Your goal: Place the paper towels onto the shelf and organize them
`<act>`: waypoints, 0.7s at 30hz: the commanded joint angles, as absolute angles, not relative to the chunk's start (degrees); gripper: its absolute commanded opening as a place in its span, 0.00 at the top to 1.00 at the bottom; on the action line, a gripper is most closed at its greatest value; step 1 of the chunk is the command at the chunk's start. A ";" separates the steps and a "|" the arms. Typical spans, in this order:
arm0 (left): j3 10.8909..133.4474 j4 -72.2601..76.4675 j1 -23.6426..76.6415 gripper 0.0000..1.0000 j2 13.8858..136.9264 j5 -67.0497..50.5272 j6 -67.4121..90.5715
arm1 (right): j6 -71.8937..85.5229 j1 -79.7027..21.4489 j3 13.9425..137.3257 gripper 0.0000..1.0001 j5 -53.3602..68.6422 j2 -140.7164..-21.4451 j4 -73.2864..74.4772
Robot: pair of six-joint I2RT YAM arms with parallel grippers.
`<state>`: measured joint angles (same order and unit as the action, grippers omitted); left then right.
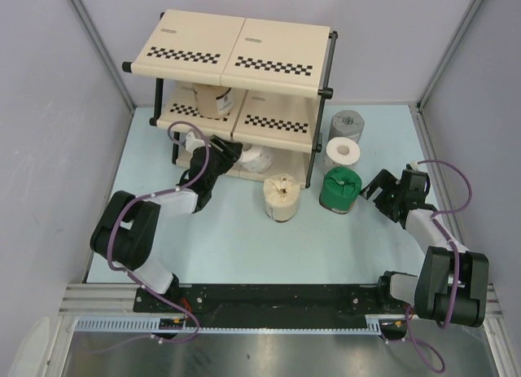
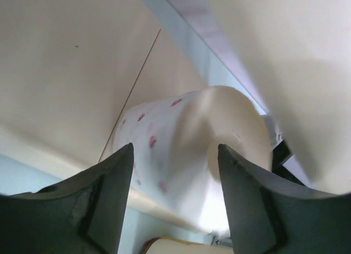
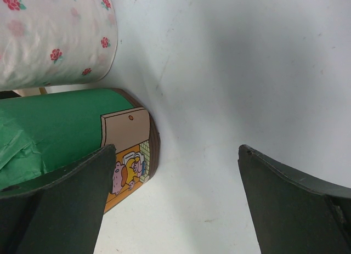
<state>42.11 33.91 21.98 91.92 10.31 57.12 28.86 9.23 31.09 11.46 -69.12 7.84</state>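
The shelf (image 1: 236, 47) stands at the back of the table. A tan roll (image 1: 213, 100) sits on its middle tier. A white flowered roll (image 1: 256, 157) lies on its side on the bottom tier. My left gripper (image 1: 230, 155) is open right at this roll; in the left wrist view the roll (image 2: 181, 150) lies just past my spread gripper (image 2: 175, 151). On the table stand a tan roll (image 1: 282, 198), a green-wrapped roll (image 1: 339, 188), a white roll (image 1: 343, 151) and a grey roll (image 1: 348, 124). My right gripper (image 1: 376, 190) is open and empty just right of the green roll (image 3: 49, 128).
The shelf's beige panels (image 2: 60, 73) close in above and below the left gripper. A black post (image 1: 310, 161) stands between the bottom tier and the white roll. The white flowered roll (image 3: 55, 37) stands behind the green one in the right wrist view. Grey walls enclose the table.
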 commanded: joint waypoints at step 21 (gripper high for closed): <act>32.35 28.32 21.97 0.14 70.68 8.97 53.54 | 29.44 9.40 32.52 0.03 11.87 -67.42 6.15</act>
<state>34.33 32.45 21.98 78.06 9.65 56.45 28.88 9.23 31.09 11.51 -69.21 7.81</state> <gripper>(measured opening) 0.857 0.971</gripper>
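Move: The white roll that the left fingers are at on the bottom shelf has its middle about 6 cm to the left hand's right, 2 cm ahead and 3 below. The cream roll on the table lies roughly 12 cm back, 12 right and 9 below; the tan roll on the middle shelf is some 6 cm left, 5 ahead and 14 above. From the right hand, the white roll is about 32 cm left, 11 ahead and 4 up. The left fingers open wider to free the white roll, then the hand backs off and rises about 5 cm. ##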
